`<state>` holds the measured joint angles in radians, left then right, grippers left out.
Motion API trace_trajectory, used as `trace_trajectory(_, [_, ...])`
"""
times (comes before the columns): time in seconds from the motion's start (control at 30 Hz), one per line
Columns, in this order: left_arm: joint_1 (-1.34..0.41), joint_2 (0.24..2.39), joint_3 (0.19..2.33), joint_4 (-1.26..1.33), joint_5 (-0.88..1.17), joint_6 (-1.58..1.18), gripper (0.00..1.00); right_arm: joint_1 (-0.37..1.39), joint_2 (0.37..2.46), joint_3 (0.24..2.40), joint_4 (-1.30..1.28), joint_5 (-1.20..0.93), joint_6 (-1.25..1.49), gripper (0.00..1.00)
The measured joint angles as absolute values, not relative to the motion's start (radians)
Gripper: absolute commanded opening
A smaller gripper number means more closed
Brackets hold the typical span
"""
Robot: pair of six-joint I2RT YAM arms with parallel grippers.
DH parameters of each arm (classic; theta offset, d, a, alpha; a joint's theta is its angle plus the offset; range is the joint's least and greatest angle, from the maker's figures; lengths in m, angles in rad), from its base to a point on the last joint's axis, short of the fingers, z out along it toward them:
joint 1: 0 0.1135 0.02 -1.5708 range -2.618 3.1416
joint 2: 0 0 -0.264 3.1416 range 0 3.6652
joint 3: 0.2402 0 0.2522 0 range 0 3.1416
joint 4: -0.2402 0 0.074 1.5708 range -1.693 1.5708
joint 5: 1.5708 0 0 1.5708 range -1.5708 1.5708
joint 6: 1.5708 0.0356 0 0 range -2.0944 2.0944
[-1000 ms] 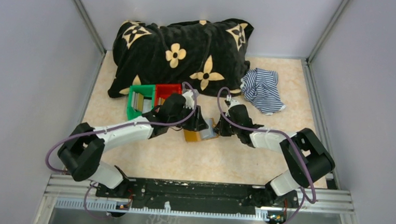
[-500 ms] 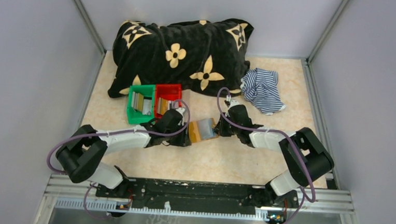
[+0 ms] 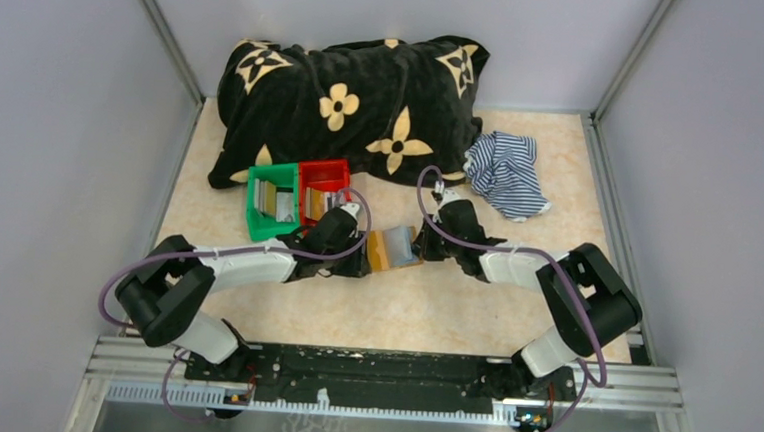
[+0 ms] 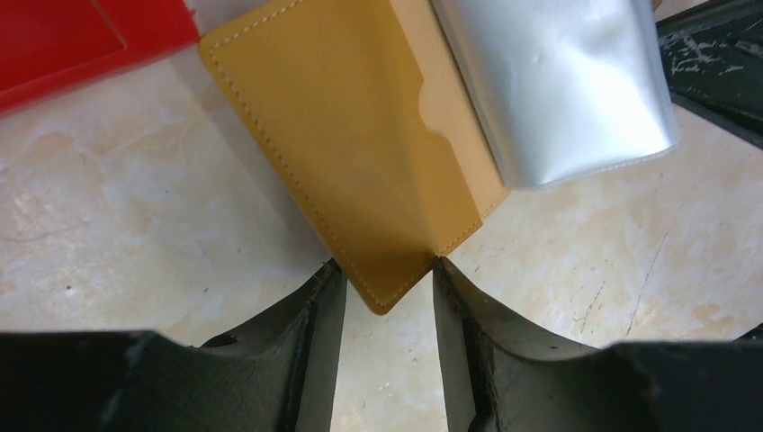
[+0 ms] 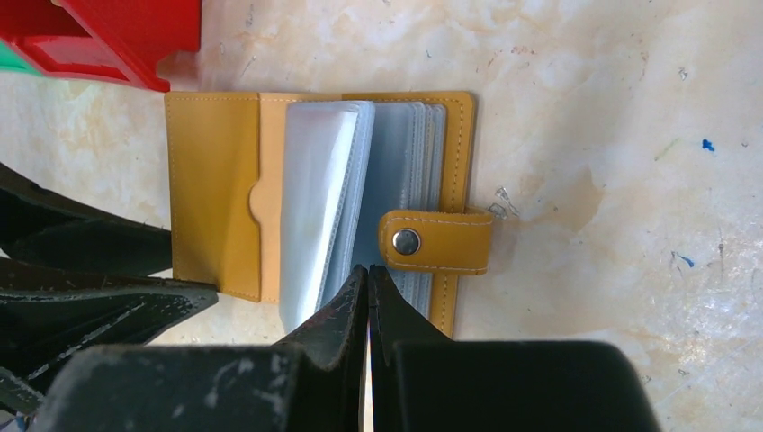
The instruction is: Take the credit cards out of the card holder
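Note:
The tan-orange card holder (image 3: 393,249) lies open on the table between my two grippers. Its left flap (image 4: 360,153) is bare, and silvery plastic sleeves (image 5: 315,198) fan up from the middle, beside the snap tab (image 5: 436,241). My left gripper (image 3: 363,260) is open at the holder's left corner, which pokes between the fingertips (image 4: 385,265). My right gripper (image 5: 369,268) is shut, its tips resting on the sleeves near the tab. Greyish and yellowish credit cards (image 3: 273,201) stand in the bins. I see no card in the sleeves.
A green bin (image 3: 257,200) and a red bin (image 3: 325,171) stand just left of and behind the holder. A black flowered pillow (image 3: 350,104) fills the back. A striped blue-white cloth (image 3: 506,172) lies at the back right.
My left gripper came from above the card holder, down and left to the holder's left corner, jaws unchanged. The right gripper stayed on the sleeves.

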<state>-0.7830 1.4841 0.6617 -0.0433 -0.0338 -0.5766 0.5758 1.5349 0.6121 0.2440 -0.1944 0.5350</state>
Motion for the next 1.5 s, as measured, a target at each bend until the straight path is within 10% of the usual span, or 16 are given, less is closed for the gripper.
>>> trace_trajectory(1.5, [-0.783,1.155,0.624,-0.214,-0.091,-0.545,0.44,0.707,1.693,0.722,0.286,-0.212,0.560,0.00])
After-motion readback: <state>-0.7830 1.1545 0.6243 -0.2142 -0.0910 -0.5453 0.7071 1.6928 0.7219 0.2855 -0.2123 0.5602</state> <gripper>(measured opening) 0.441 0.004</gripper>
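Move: My closed right fingertips are at the near end of the clear sleeves, with the half-turned sleeves about 2 cm to their left, 1 cm ahead and 1 cm lower. The left cover's middle is some 7 cm left and 1 cm ahead, the snap strap 2 cm right and 1 cm ahead. The cover's near corner sits between my parted left fingertips; from that hand the half-turned sleeves lie about 6 cm right and 4 cm ahead, the red box 9 cm left and 13 cm ahead. With the fingers kept shut, I lift my right hand about 2 cm and sweep it 6 cm left, turning the sleeves over towards the left cover, then come down to press on them near the fold. My left hand, fingers still half open, first edges slightly forward-right and back, then slips off the cover corner, left and a little back, and rises about 6 cm clear. ##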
